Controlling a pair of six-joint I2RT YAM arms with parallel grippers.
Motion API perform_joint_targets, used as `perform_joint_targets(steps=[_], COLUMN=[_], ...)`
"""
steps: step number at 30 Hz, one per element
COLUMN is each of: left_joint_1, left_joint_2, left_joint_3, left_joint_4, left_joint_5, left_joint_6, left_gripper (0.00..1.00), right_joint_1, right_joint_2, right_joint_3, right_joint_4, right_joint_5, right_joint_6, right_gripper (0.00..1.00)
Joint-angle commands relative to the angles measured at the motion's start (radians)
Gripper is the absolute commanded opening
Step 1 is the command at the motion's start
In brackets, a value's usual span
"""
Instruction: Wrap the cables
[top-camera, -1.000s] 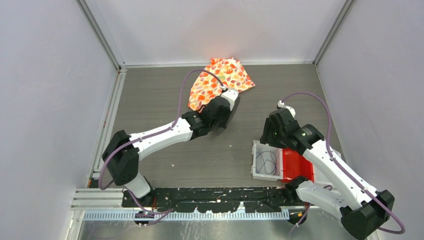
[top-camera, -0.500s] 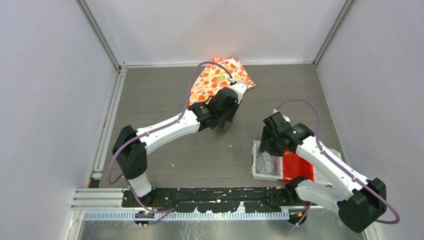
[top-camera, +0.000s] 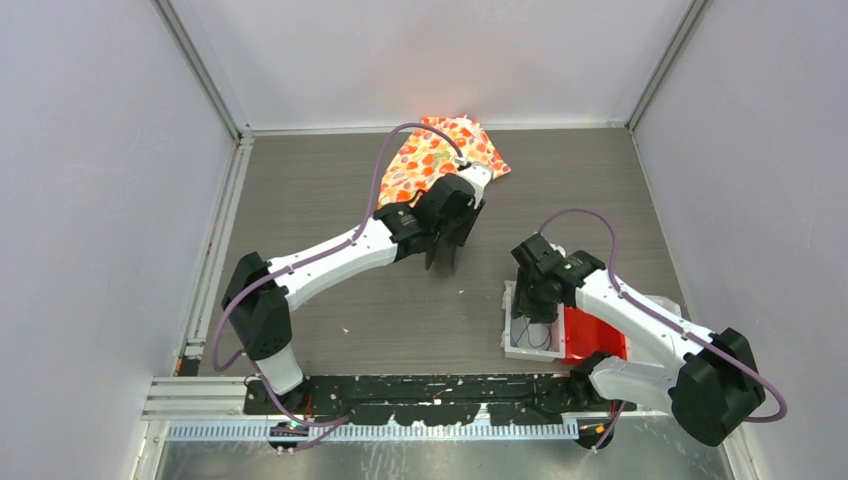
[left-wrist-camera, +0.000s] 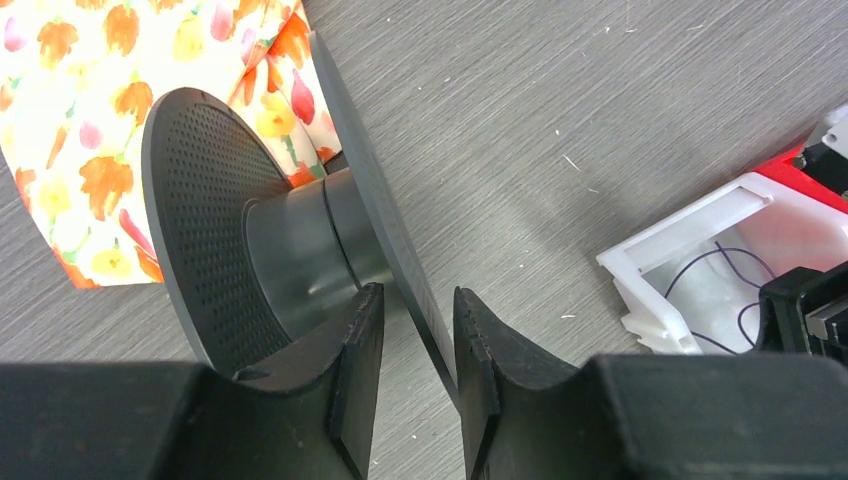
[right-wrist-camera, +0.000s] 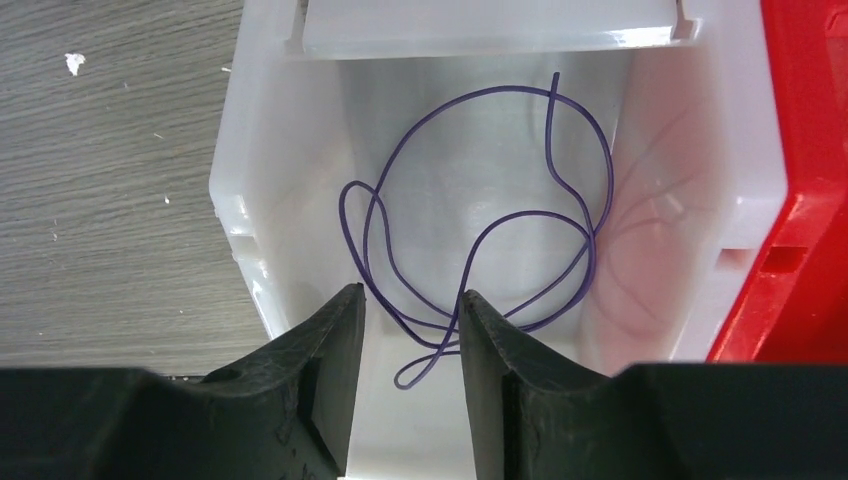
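The cables (right-wrist-camera: 609, 180) lie as one thin dark wire in loose loops on the floor of a white bin (right-wrist-camera: 240, 180); the same wire (left-wrist-camera: 715, 265) shows faintly in the left wrist view. My right gripper (right-wrist-camera: 410, 295) hangs open just above the bin, a low loop of wire between its fingers, untouched. In the top view it sits over the bin's far end (top-camera: 530, 310). My left gripper (left-wrist-camera: 415, 295) is open astride the thin flange of a black spool (left-wrist-camera: 290, 250) lying on its side; the flange stands between the jaws, close to the right one.
A flower-patterned cloth (top-camera: 440, 150) lies at the back of the table, partly under the spool. A red bin (top-camera: 595, 335) adjoins the white bin (top-camera: 510, 345) on its right. Grey walls enclose the table on three sides.
My left gripper's jaws have parted from shut, and the arm shifted slightly back and right. My right arm swung left and down over the white bin, its jaws narrowing a little.
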Motion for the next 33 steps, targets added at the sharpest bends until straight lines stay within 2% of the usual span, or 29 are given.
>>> perform_joint_targets(steps=[1,6,11,16,21,25,29,33], left_joint_1=[0.004,0.006,0.005,0.006,0.007,0.04,0.091,0.096], left_joint_2=[-0.048,-0.053,-0.059,-0.092,-0.168,-0.208,-0.241,-0.27], left_joint_3=[0.049,0.048,0.07,0.139,0.157,0.132,0.034,-0.026], left_joint_4=[-0.009,-0.013,-0.041,-0.115,-0.197,-0.275,-0.27,-0.242], left_joint_5=[0.02,0.029,0.056,0.076,-0.021,-0.1,-0.051,-0.01], left_joint_6=[-0.019,-0.026,-0.037,-0.075,-0.123,-0.174,-0.208,-0.216], left_gripper=[0.34,0.34,0.34,0.35,0.36,0.57,0.63,0.66], right_joint_1=[0.006,0.006,0.006,0.006,0.006,0.006,0.007,0.006], right_joint_2=[-0.009,-0.027,-0.07,-0.19,-0.222,-0.219,-0.214,-0.195], right_joint_3=[-0.004,-0.007,0.038,0.124,0.251,0.355,0.471,0.606], right_joint_4=[0.053,0.043,-0.002,-0.057,-0.135,-0.169,-0.18,-0.194], right_joint_5=[0.018,0.051,0.101,0.18,0.245,0.276,0.308,0.321], right_joint_6=[0.025,0.023,0.015,0.016,-0.018,-0.046,-0.085,-0.13], right_gripper=[0.42,0.27,0.02,0.01,0.0,0.01,0.01,0.01])
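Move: Just under the right fingertips lies the cable coil, its middle about 1 cm right and 2 cm below, on the white bin's floor; the red bin is some 12 cm right and 1 cm back. The spool stands about 17 cm ahead and 18 cm left of that hand. From the left hand the spool's middle is about 3 cm ahead, 4 cm left and 6 cm below, the cable roughly 15 cm back and 14 cm right. Closing almost in place, the right fingers pinch a strand of the cable, then pull it straight up out of the white bin by about 19 cm while drifting a little forward, the wrist tipping the fingers outward some 30 degrees. The left hand, after lingering, rises clear of the spool, swings about 8 cm left with its fingers opening wider, and starts to sink again. ##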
